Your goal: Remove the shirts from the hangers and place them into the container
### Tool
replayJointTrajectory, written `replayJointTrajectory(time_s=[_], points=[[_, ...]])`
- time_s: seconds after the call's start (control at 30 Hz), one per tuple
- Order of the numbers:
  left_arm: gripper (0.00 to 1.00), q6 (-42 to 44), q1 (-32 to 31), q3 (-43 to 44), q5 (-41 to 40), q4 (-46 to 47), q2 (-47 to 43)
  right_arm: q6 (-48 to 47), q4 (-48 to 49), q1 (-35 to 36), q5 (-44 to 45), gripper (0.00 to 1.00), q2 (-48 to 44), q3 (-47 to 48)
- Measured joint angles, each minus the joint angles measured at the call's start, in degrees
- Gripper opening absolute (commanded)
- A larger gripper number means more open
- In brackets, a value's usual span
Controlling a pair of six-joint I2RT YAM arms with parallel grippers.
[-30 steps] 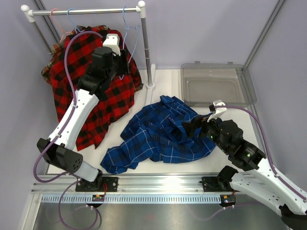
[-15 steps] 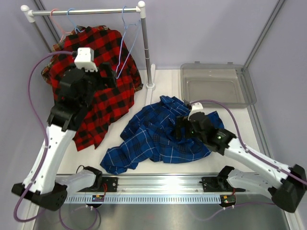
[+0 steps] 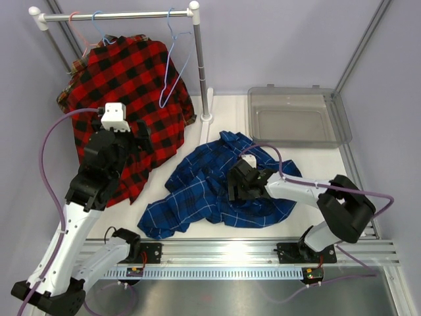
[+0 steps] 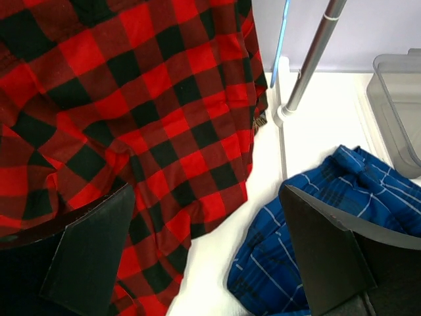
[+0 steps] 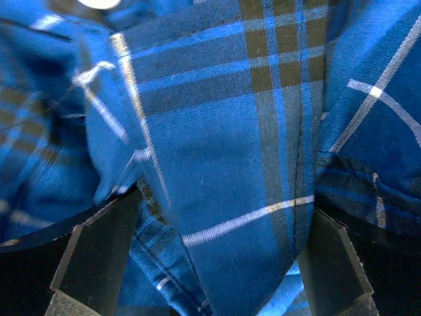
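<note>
The red-and-black shirt (image 3: 125, 85) (image 4: 131, 99) hangs from the rack at the left, with an olive shirt's edge (image 3: 66, 92) behind it. A bare light-blue hanger (image 3: 174, 59) (image 4: 281, 39) dangles beside it. Another blue hanger (image 3: 99, 29) and a pink one (image 3: 75, 26) hook over the bar. The blue shirt (image 3: 204, 197) (image 4: 342, 197) (image 5: 217, 131) lies crumpled mid-table. My left gripper (image 3: 141, 135) (image 4: 205, 197) is open and holds nothing, in front of the red shirt's lower hem. My right gripper (image 3: 235, 186) (image 5: 220, 210) is open, pressed into the blue shirt, a fold between its jaws. The container (image 3: 299, 118) (image 4: 401, 99) holds nothing.
The rack's right pole (image 3: 200, 66) (image 4: 309, 62) stands on a white foot between the red shirt and the container. The top bar (image 3: 118, 14) runs along the back left. Purple-grey walls close in the sides, and a metal rail (image 3: 210, 253) runs along the near edge.
My left gripper opened and drew back from the bare blue hanger, toward the near left. My right arm reached left and came down into the blue shirt.
</note>
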Motion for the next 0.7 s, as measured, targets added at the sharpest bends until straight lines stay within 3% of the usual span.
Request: replayJointTrajectory(time_s=[0.1, 0.13, 0.2, 0.23, 0.27, 0.3, 0.5, 0.6, 0.7], points=[[0.99, 0.5, 0.0, -0.1, -0.4, 0.9, -0.3, 0.3, -0.2, 0.1, 0.3, 0.68, 2.9, 1.2], [0.99, 0.6, 0.0, -0.1, -0.6, 1.1, -0.6, 0.4, 0.0, 0.1, 0.2, 0.54, 3.2, 1.5], [0.99, 0.8, 0.0, -0.1, -0.8, 1.4, -1.0, 0.7, 0.3, 0.1, 0.0, 0.4, 4.4, 2.4], [0.99, 0.9, 0.0, -0.1, -0.9, 1.6, -1.4, 0.6, 0.5, 0.1, -0.3, 0.29, 5.0, 2.9], [0.99, 0.9, 0.0, -0.1, -1.0, 1.6, -1.6, 0.6, 1.0, 0.1, -0.8, 0.1, 5.4, 3.2], [0.99, 1.0, 0.0, -0.1, -1.2, 1.6, -1.8, 0.6, 1.8, 0.1, -1.4, 0.03, 5.6, 3.3], [0.99, 1.0, 0.0, -0.2, -1.5, 1.7, -2.3, -1.1, 2.5, 0.2, -2.8, 0.0, 4.3, 3.2], [0.99, 1.0, 0.0, -0.2, -1.5, 1.7, -2.3, -2.9, -0.7, 0.2, -3.3, 0.0, -0.8, 4.3], [0.99, 1.0, 0.0, -0.2, -1.5, 1.7, -2.5, -5.6, -6.3, 0.1, -2.6, 0.0, -7.4, 11.5]])
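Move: The blue shirt lies crumpled on the table beneath the right hand, its middle about 4 cm left, 2 cm ahead and 1 cm below, a loose fold already standing between the open fingers. From the same hand the container is some 30 cm ahead and 20 cm right, and the clothes rack's near foot about 30 cm ahead and 10 cm left. From the left hand the shirt's middle is roughly 22 cm right, 4 cm back and 33 cm below. A bunched fold of the blue shirt is pinched between the right hand's fingers, which close from wide open almost to shut while the hand settles about 1 cm and slides some 2 cm left. Keeping that grip, the hand then lifts sharply by about 10 cm, drifting slightly forward and tipping its fingertips some 10 degrees up and forward. ##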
